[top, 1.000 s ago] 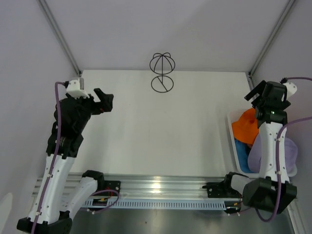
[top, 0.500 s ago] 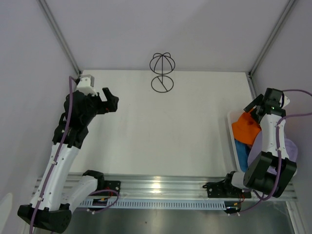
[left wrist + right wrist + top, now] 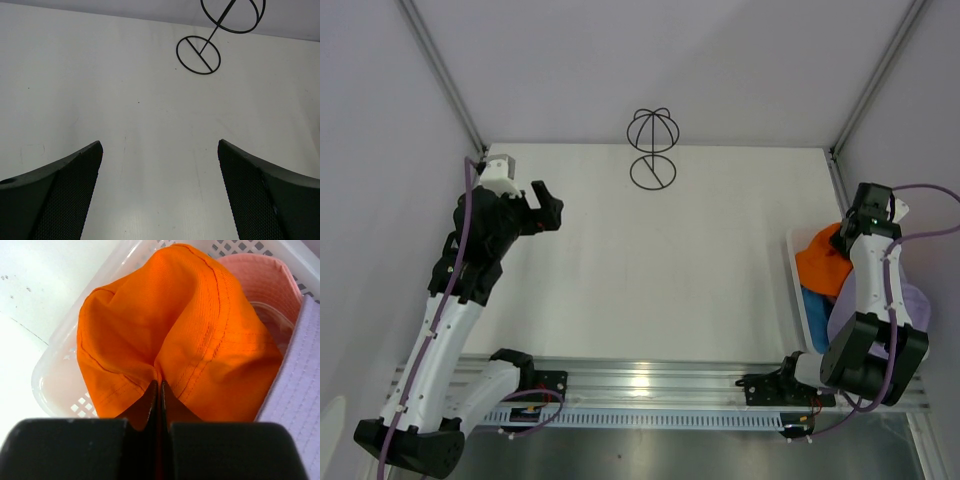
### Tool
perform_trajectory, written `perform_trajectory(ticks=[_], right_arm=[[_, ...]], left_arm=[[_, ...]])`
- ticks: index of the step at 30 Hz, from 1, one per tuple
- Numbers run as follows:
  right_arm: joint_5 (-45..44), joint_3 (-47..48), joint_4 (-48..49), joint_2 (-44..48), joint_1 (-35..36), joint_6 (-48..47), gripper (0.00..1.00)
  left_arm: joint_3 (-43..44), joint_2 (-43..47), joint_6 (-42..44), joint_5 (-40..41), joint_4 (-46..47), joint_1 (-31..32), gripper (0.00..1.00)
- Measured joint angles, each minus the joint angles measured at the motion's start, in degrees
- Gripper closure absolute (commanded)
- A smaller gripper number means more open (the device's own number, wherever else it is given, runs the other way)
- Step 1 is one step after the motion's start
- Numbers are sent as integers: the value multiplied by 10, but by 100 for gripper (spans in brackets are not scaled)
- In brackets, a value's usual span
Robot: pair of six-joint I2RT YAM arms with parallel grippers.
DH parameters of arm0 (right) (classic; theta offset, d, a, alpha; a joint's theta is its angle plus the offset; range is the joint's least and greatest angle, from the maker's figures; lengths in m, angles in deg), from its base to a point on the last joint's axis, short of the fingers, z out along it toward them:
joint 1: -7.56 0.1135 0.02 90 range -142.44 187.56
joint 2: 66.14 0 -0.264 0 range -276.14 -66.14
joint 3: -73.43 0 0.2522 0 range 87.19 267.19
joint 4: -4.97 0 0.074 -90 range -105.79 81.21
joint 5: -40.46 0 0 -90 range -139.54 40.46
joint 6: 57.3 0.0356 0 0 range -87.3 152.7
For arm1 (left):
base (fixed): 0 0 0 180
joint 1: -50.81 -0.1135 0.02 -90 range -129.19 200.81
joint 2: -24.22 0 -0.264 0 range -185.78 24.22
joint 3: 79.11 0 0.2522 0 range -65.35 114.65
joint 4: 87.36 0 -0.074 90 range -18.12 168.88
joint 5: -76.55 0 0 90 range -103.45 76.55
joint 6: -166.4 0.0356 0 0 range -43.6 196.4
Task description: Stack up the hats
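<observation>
The hats lie piled in a white slotted basket (image 3: 796,278) at the table's right edge. The orange hat (image 3: 820,264) is on top, with the blue hat (image 3: 817,312) under it and the pale purple hat (image 3: 912,312) to its right. In the right wrist view, the pink hat (image 3: 261,281) shows behind the orange hat (image 3: 175,325), and the purple hat (image 3: 301,390) sits at the right. My right gripper (image 3: 160,386) is shut, pinching a fold of orange fabric; from above it (image 3: 848,240) sits over the basket. My left gripper (image 3: 546,206) hangs open over the bare left side of the table (image 3: 160,144).
A black wire hat stand (image 3: 652,150) stands at the back centre and also shows at the top of the left wrist view (image 3: 210,45). Booth walls close in on both sides. The basket's near rim (image 3: 52,370) lies just left of the pinched hat.
My right gripper has dropped onto the orange hat and closed on its fabric. The left arm shifted slightly toward the centre, then held still with its jaws wide.
</observation>
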State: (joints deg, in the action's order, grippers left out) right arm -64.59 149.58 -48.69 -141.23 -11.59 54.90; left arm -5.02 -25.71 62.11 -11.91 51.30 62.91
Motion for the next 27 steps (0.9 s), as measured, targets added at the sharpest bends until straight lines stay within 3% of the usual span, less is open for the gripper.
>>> perform_trajectory(ticks=[8,16,21,27], right_arm=[[41,120,-13,29,50,-37,100],[226,212,136,82,139,-78,100],[303,303,222,3,215,-108,100],[389,406,345,-184,276,-136,100]], left_arm=[[0,1,4,0,0,0,1],[0,-2,4,0,0,0,1],[0,-19,4,-1,1,0,0],[0,-45,9,-4,4,0,0]])
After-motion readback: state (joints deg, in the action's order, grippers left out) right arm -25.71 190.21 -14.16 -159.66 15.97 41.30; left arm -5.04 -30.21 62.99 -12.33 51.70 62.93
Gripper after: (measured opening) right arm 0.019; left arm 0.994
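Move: The orange hat is already pinched in the right gripper. The wire stand it is bound for is about 40 cm ahead and 43 cm to the left, its middle roughly level with the hand. The basket's middle lies some 5 cm back, 7 cm right and 7 cm below; the purple hat in it sits about 11 cm back, 10 cm right and 5 cm lower. From the left hand, the stand is roughly 40 cm ahead, 20 cm right and 17 cm below. Keep the right gripper shut on the orange hat and lift it about 30 cm up out of the basket, veering left and then forward towards the wire stand, some 28 cm left and 19 cm forward in all. Swing the wrist counter-clockwise and tip it up until the steeply down-pointing fingers aim nearly level, forward-left. Late on, ease the open left hand slightly down and forward. ##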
